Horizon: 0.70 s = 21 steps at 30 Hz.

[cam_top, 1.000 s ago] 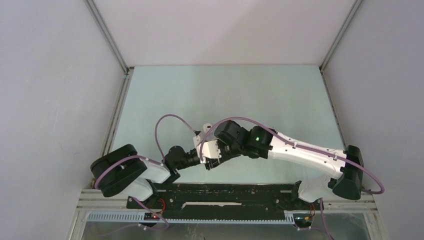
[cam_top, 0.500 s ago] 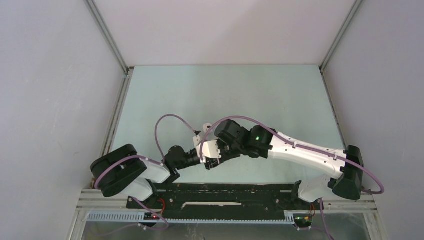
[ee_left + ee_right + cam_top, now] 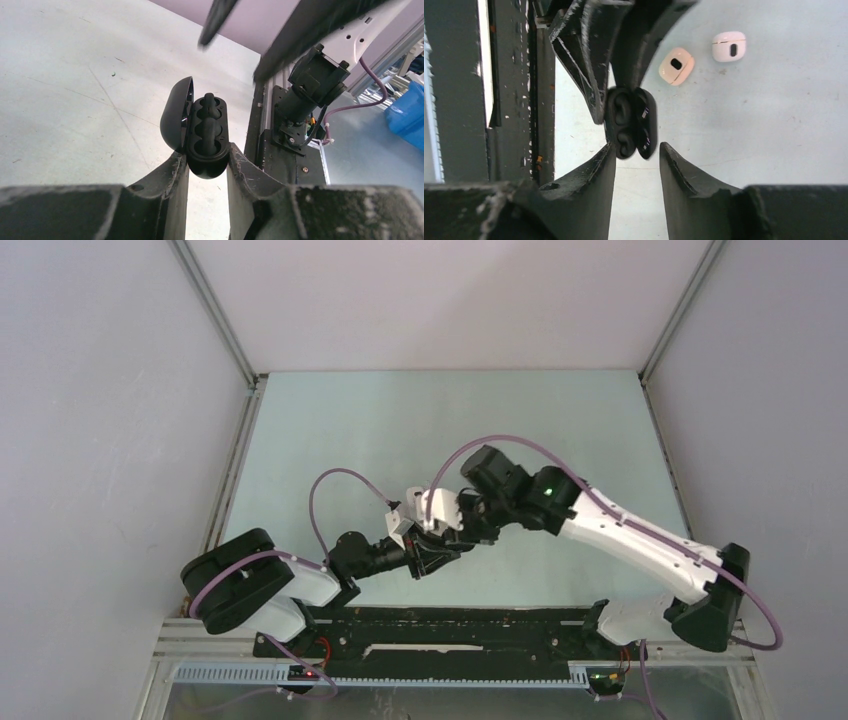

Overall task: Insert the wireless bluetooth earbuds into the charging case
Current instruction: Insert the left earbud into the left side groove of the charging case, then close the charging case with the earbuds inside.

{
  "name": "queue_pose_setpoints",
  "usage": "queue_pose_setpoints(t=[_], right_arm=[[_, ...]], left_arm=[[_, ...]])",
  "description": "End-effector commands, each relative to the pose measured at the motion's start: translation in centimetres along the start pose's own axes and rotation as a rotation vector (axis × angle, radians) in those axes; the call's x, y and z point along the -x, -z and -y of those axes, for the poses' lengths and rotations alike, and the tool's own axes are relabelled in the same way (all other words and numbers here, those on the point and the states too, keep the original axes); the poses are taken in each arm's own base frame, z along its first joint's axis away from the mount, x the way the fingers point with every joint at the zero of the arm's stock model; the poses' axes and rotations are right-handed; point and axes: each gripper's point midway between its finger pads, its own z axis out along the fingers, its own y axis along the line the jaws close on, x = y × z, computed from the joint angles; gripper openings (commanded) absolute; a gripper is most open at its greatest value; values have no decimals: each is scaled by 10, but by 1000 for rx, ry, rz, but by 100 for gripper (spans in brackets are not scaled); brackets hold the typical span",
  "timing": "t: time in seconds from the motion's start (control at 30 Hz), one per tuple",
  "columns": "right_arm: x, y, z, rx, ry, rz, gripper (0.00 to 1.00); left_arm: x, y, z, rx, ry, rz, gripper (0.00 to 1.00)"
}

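The black charging case [image 3: 207, 130] is off the table, with my left gripper [image 3: 207, 160] shut on its lower end. Its lid [image 3: 175, 117] is swung open to the left. Dark rounded shapes sit in its two wells [image 3: 621, 122]. I cannot tell whether they are earbuds or bare wells. My right gripper [image 3: 637, 150] is open, its fingertips up and clear of the case. From above, both grippers meet near the table's front middle, left [image 3: 425, 560] and right [image 3: 447, 533], and they hide the case.
Two small closed cases lie on the pale table [image 3: 774, 110]: a pinkish-white one [image 3: 676, 65] and a white one [image 3: 729, 46]. The black base rail [image 3: 450, 625] runs along the near edge. Grey walls enclose the table on three sides.
The right gripper has opened from shut. Its arm has lifted and shifted back and to the right, off the case. The left gripper has kept still, holding the case.
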Motion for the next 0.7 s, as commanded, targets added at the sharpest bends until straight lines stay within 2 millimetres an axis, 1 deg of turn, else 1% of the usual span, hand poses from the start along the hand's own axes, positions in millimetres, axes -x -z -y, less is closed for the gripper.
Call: queue_pose_setpoints(t=[0.0, 0.03, 0.07, 0.1, 0.13, 0.2, 0.3, 0.37, 0.5, 0.6, 0.67], right_arm=[[31, 54, 8, -8, -63, 226, 41], [27, 59, 16, -24, -96, 244, 41], [24, 65, 21, -35, -127, 272, 45], [21, 70, 26, -37, -156, 309, 52], [20, 73, 26, -6, -190, 365, 61], [9, 70, 30, 24, -256, 422, 83], [-11, 51, 33, 68, -361, 428, 99], [-19, 36, 30, 125, -408, 430, 100], [-23, 13, 18, 238, -443, 448, 100], [-21, 5, 8, 317, -438, 469, 100], [-17, 6, -4, 368, -408, 480, 100]], left_arm=[[14, -3, 3, -25, -27, 54, 0], [14, -3, 3, -25, -26, 53, 0], [14, -3, 4, -28, -27, 53, 0], [14, -3, 4, -30, -29, 53, 0], [13, -3, 4, -34, -30, 51, 0], [13, -3, 5, -40, -32, 49, 0], [12, -3, 8, -58, -36, 49, 0], [11, -3, 10, -74, -41, 47, 0], [10, -3, 13, -92, -42, 45, 0], [8, -4, 12, -90, -38, 37, 0], [8, -5, 10, -76, -29, 33, 0]])
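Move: Some 3 cm left of the empty right hand and 3 cm below it is the open black charging case, both earbuds in its grooves, about level with that hand front to back. The pink case lies on the table roughly 7 cm ahead, 9 cm left and 18 cm below; the white case is about 15 cm ahead and 13 cm left, equally low. For the left hand, which grips it by one end, the charging case's middle is about 3 cm right and 1 cm ahead. Backing off from the filled charging case, the right hand sweeps about 6 cm up, to the right and forward, then turns and drops roughly 9 cm, drawing slightly back, to stop to the case's right. Meanwhile its fingers spread from part open to fully wide and swing up from their steep downward aim towards the case and base. The left hand keeps its grip on the case, nearly still. ##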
